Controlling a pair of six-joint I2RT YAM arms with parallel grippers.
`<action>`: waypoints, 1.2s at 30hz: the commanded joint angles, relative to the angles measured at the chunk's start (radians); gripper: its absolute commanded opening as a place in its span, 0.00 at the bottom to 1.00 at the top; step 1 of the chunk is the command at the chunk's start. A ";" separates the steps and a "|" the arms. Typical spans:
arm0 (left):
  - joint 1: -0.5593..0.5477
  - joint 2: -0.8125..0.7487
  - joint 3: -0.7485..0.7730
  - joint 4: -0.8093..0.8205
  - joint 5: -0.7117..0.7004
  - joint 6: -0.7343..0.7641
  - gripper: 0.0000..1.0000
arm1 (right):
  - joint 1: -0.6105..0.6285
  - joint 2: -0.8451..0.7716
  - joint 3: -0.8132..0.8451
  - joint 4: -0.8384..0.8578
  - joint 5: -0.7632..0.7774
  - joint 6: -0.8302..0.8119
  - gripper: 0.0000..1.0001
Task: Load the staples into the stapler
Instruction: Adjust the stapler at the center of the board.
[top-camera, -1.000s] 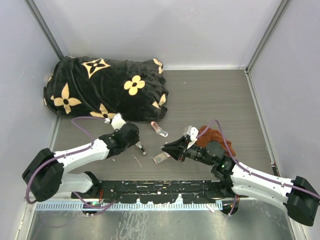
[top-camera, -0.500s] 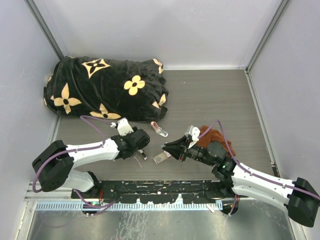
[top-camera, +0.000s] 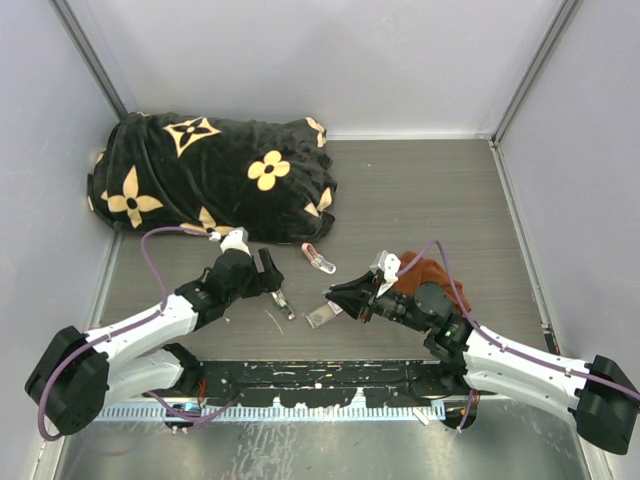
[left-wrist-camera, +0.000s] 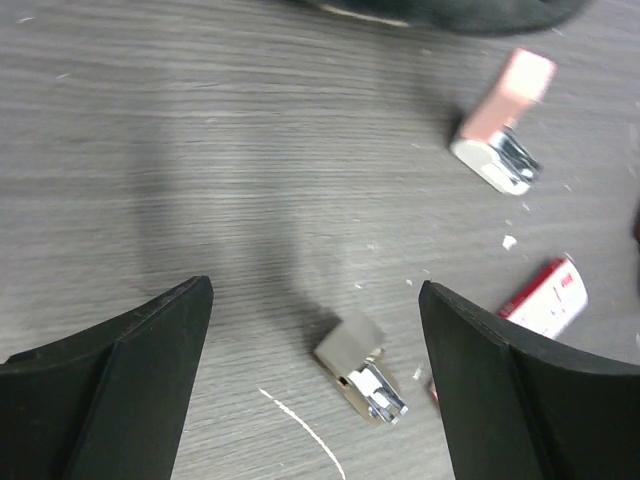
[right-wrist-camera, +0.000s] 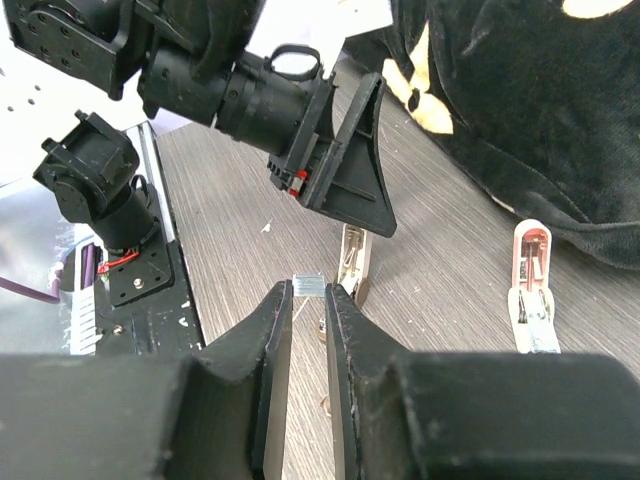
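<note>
My right gripper (right-wrist-camera: 308, 296) is shut on a short silvery strip of staples (right-wrist-camera: 309, 285), held well above the table near my left gripper (right-wrist-camera: 345, 190). Two small open staplers show. A pale pink one (top-camera: 318, 258) with a metal end lies farther back. A small beige one with a shiny metal inner part (left-wrist-camera: 362, 380) lies on the table between the wide-open fingers of my left gripper (left-wrist-camera: 315, 290), touching neither. The white box with a red label (top-camera: 322, 316) lies just under my right gripper (top-camera: 332, 296).
A black blanket with gold flowers (top-camera: 215, 175) fills the far left. A rust-brown cloth (top-camera: 432, 270) lies under my right arm. A thin white sliver (top-camera: 273, 320) and specks lie near the beige stapler. Grey walls close three sides.
My left gripper has opened wide, let go of the beige stapler and turned a little on the spot. The right gripper has held still with the staples.
</note>
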 joint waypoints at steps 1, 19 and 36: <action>0.042 -0.023 -0.004 0.182 0.261 0.249 0.87 | 0.004 0.015 0.023 0.056 0.016 0.008 0.10; 0.137 0.006 -0.048 0.223 0.534 0.340 0.63 | 0.005 0.020 0.027 0.052 0.024 0.018 0.10; 0.137 -0.046 -0.047 0.150 0.508 0.338 0.09 | 0.009 0.104 0.001 0.124 0.041 -0.026 0.10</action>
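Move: The stapler's middle lies some 4 cm back and 4 cm to the right of the left hand, about 2 cm below it, with its block-like end nearest the open fingers. From that hand, the pink stapler is about 4 cm ahead and 10 cm right, the staple box about 7 cm back and 12 cm right, both slightly lower. From the right hand the stapler is roughly 9 cm left, 4 cm ahead and 15 cm below. Rightward first, by about 3 cm and rising slightly, the left hand swings over towards the stapler while turning clockwise some 25 degrees. It then eases back and down about 2 cm in each direction, the wide-open fingers closing until they pinch the block-like end of the stapler. ##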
